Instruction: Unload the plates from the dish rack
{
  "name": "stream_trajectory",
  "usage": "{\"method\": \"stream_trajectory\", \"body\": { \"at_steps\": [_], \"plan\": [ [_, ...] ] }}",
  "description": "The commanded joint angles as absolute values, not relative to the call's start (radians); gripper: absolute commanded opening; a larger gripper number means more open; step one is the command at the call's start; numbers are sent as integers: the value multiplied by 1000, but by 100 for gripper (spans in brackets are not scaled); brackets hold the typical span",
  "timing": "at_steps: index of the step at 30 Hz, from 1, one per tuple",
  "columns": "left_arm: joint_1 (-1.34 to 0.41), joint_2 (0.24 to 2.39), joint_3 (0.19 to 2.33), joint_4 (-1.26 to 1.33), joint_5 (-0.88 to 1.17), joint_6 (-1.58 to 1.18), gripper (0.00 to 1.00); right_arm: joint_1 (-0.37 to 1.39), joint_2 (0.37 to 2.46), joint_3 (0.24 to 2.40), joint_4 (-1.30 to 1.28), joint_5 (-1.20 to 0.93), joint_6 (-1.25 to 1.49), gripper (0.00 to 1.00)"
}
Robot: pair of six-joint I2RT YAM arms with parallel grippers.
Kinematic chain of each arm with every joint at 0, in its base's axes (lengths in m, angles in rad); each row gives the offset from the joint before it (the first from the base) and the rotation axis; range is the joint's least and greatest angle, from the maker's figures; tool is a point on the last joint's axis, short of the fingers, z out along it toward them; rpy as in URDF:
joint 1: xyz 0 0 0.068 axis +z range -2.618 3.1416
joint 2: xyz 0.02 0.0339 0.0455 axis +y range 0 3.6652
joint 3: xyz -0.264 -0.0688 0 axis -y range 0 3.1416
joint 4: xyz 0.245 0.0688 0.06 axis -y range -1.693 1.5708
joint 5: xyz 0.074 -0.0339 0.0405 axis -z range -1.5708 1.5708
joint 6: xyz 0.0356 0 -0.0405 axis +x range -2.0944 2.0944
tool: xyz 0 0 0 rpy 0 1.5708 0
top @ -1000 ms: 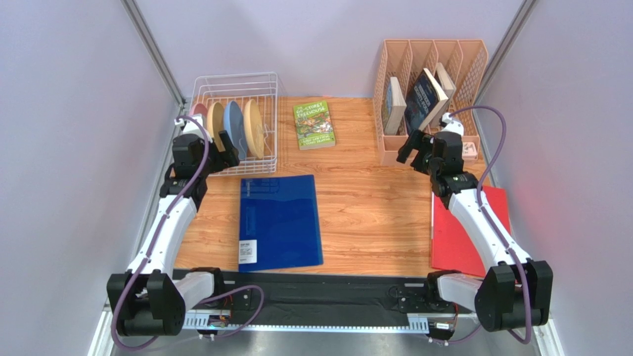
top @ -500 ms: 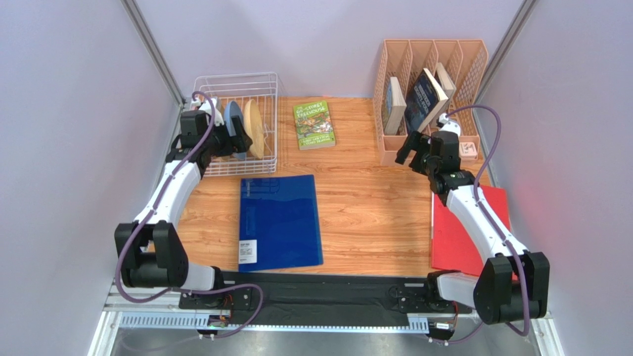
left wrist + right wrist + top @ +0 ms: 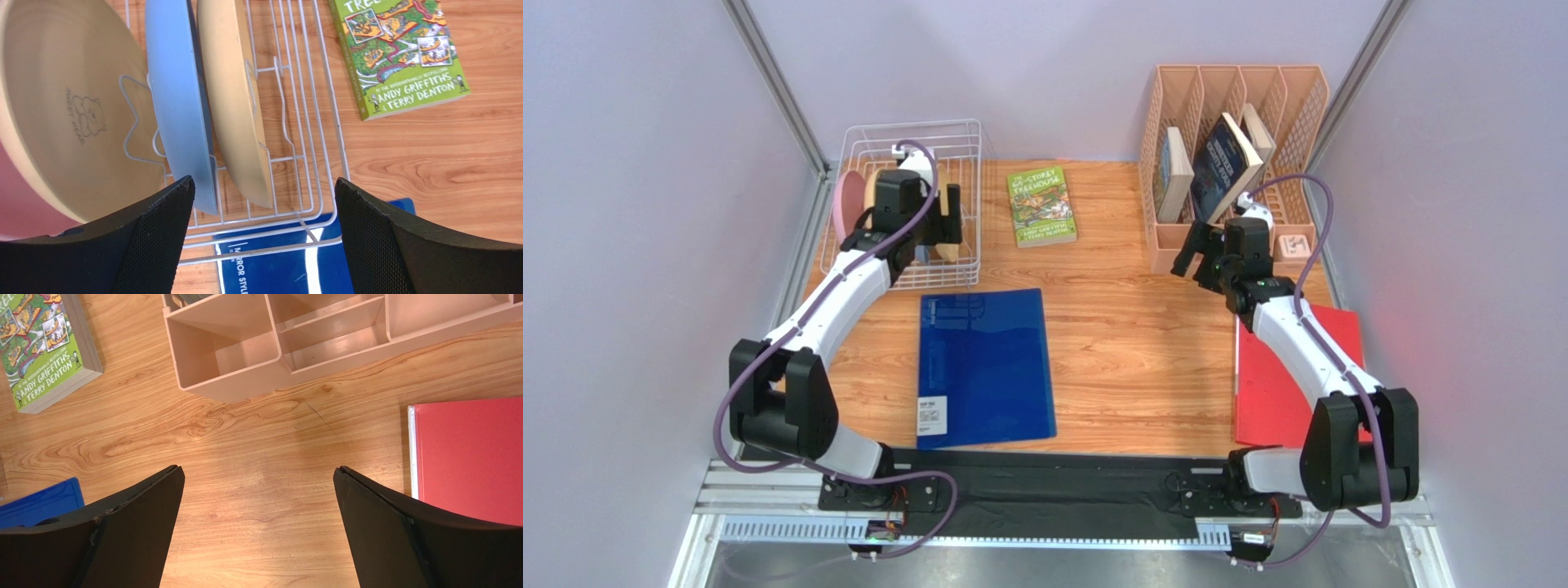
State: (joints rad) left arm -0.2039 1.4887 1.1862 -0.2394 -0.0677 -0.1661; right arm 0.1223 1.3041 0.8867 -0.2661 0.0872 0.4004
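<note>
The white wire dish rack [image 3: 913, 125] stands at the back left, with its wires [image 3: 307, 159] filling the left wrist view. Plates stand on edge in it: a pink plate [image 3: 12, 205] [image 3: 851, 202], a tan plate [image 3: 67, 110] with a bear mark, a light blue plate [image 3: 178, 104] and another tan plate [image 3: 236, 104]. My left gripper [image 3: 264, 187] [image 3: 946, 233] hovers open above the rack's right front part. Nothing is between its fingers, and the blue and tan plates' lower edges show just beyond them. My right gripper [image 3: 258, 471] [image 3: 1195, 254] is open and empty over bare wood.
A green book [image 3: 1042, 206] [image 3: 399, 55] lies right of the rack. A blue folder [image 3: 987, 365] [image 3: 288, 269] lies just in front of the rack. The peach organiser [image 3: 1234, 135] [image 3: 276, 349] with books stands back right. A red folder [image 3: 1284, 392] [image 3: 472, 459] lies at the right.
My left arm has swung from the rack's left side to above the rack, now covering the middle plates from the top camera. The right gripper shifted only slightly.
</note>
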Motion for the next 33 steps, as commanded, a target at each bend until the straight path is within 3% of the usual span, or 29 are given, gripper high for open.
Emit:
{"method": "stream_trajectory", "body": {
  "at_steps": [1,11,15,18,21,26,27,31,33],
  "plan": [
    [-258,1430,1143,-158,-299,-121,89,126,1316,914,-239,89,399,100],
    [-301,1339,1097,-78,-351,-94,89,127,1354,916,-235,95,400,100],
    [-304,1406,1156,-92,-333,-75,76,126,1361,923,-239,86,408,100],
    [-310,1460,1186,-83,-342,-69,73,126,1359,923,-239,87,410,100],
    [-318,1511,1198,-48,-399,-49,61,127,1355,923,-244,89,407,100],
    [-321,1566,1204,-8,-474,-35,54,126,1348,920,-247,100,407,100],
    [-321,1574,1204,-5,-503,-34,47,126,1348,922,-248,101,405,100],
    [-325,1594,1201,24,-555,-20,40,127,1351,927,-258,109,400,100],
    [-331,1591,1189,38,-583,-17,30,127,1355,925,-255,110,403,100]
  ]
}}
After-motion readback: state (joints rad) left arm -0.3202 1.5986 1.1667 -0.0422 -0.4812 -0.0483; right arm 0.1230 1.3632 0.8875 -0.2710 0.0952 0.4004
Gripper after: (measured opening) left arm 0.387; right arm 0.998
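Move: Ahead of the left hand by about 9 cm, 1 cm to its left and 8 cm lower, is the middle of the right-hand cream plate, last in the row; its near rim already stands between the open fingers, with the blue plate's. The blue plate is 4 cm left of it, the other cream plate 9 cm left. The treehouse book lies 12 cm ahead, 20 right, 19 below. From the right hand, that cream plate is some 14 cm ahead, 53 left, slightly lower. Backing the left hand off about 2 cm and lifting it clear of the two rims, then reaching forward some 5 cm and sinking as far onto the right-hand cream plate alone. Its left side rolls up about 15 degrees, the hand turning slightly counter-clockwise, as the fingers narrow from wide to under half open, straddling the near upper rim. The open right hand sinks 2 cm over bare table. ##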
